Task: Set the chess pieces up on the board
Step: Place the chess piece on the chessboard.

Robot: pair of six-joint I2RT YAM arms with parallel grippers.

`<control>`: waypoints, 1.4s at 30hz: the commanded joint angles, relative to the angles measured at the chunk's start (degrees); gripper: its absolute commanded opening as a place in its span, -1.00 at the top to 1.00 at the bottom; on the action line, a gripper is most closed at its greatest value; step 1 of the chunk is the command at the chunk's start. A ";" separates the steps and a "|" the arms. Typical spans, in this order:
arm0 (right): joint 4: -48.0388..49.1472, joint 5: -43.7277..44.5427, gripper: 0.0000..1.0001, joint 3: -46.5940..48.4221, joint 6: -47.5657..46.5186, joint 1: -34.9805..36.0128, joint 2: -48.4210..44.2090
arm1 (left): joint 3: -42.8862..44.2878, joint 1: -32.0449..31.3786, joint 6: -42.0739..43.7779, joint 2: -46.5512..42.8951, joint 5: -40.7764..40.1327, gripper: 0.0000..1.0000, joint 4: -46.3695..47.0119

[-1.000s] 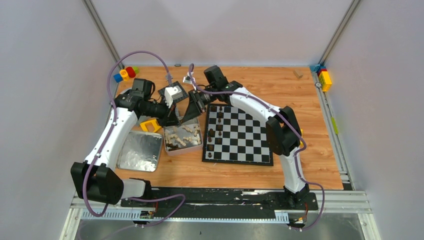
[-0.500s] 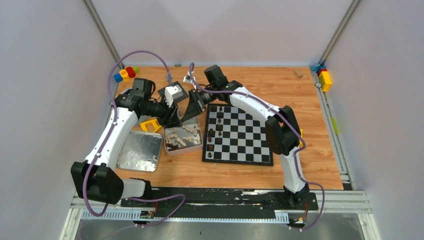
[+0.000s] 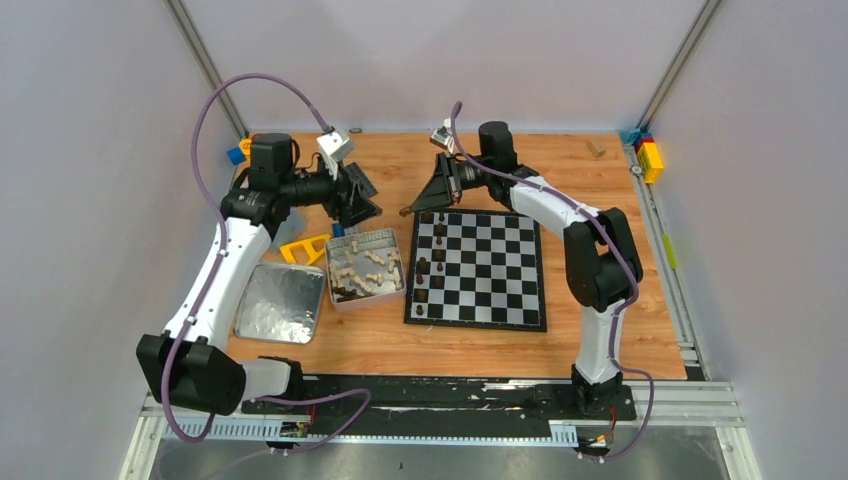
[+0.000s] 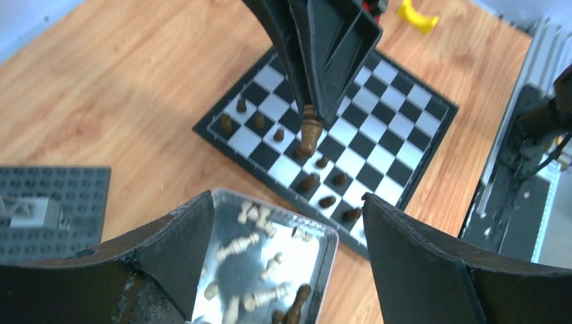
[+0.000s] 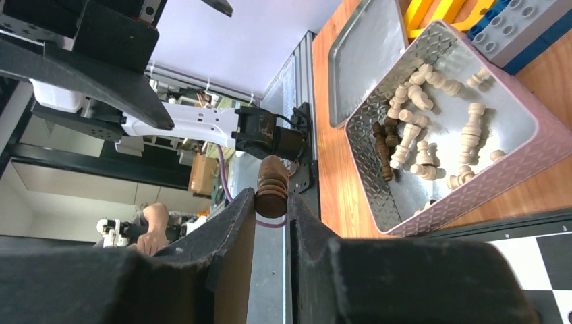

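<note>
My right gripper is shut on a dark brown chess piece, held in the air off the board's far left corner. In the left wrist view that piece hangs from the right fingers over the board. Several dark pieces stand along the board's left side. My left gripper is open and empty, behind a metal tin. Cream and dark pieces lie loose in the tin. Below my left gripper the tin shows.
The tin's flat lid lies left of it. A yellow brick sits behind the lid, a dark grey studded baseplate further back. Coloured bricks rest at the far right corner, with walls on three sides.
The two grippers were tip to tip over the tin. They have parted: my left gripper opened and rose toward the far side, and my right arm swung back right with the dark piece.
</note>
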 commanded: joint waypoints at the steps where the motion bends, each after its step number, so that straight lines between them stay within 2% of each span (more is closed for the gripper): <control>1: 23.14 -3.65 1.00 -3.71 18.04 -0.68 -4.00 | 1.04 -0.20 -14.61 1.87 6.74 -0.70 16.96; 7: 34.80 -2.90 1.00 -4.86 30.18 -2.87 -3.68 | 1.35 -0.79 -23.71 5.28 11.69 -0.60 24.78; 17: 44.08 -1.40 1.00 -5.69 39.94 -4.22 -2.34 | -2.79 -3.39 -26.05 6.36 13.27 -0.39 32.12; 30: 45.37 -0.95 1.00 -6.28 41.84 -4.42 -1.82 | -3.12 -6.74 -24.23 8.83 10.30 -0.26 34.21; 37: 45.81 -0.83 1.00 -6.40 42.30 -4.39 -1.80 | -2.45 -7.50 -24.27 10.26 10.52 0.04 33.84; 42: 45.87 -0.90 1.00 -6.51 42.30 -4.40 -1.66 | -2.06 -7.81 -23.91 10.61 10.67 0.17 33.18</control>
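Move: The chess piece is at the right hand's fingertips, about 2 cm to the left of that hand's grip point. From the open left hand it lies some 7 cm to the right, level fore and aft, and about 4 cm lower. The box of pieces is below, its middle about 14 cm back and 4 cm left of the left hand. The chessboard's middle is some 13 cm back, 14 cm right and 16 cm below the right hand. The right hand keeps its pinch on the chess piece and lifts it about 6 cm, drifting a little forward and right while its fingertips tip up about 10 degrees, then holds still there as the left hand comes in. The left hand first rises some 3 cm and edges forward, then travels right and sinks again, about 8 cm rightward in all, its fingers levelling by some 15 to 20 degrees and closing from nearly wide open to about half open around the free end of the held piece, with no squeeze on it yet. ##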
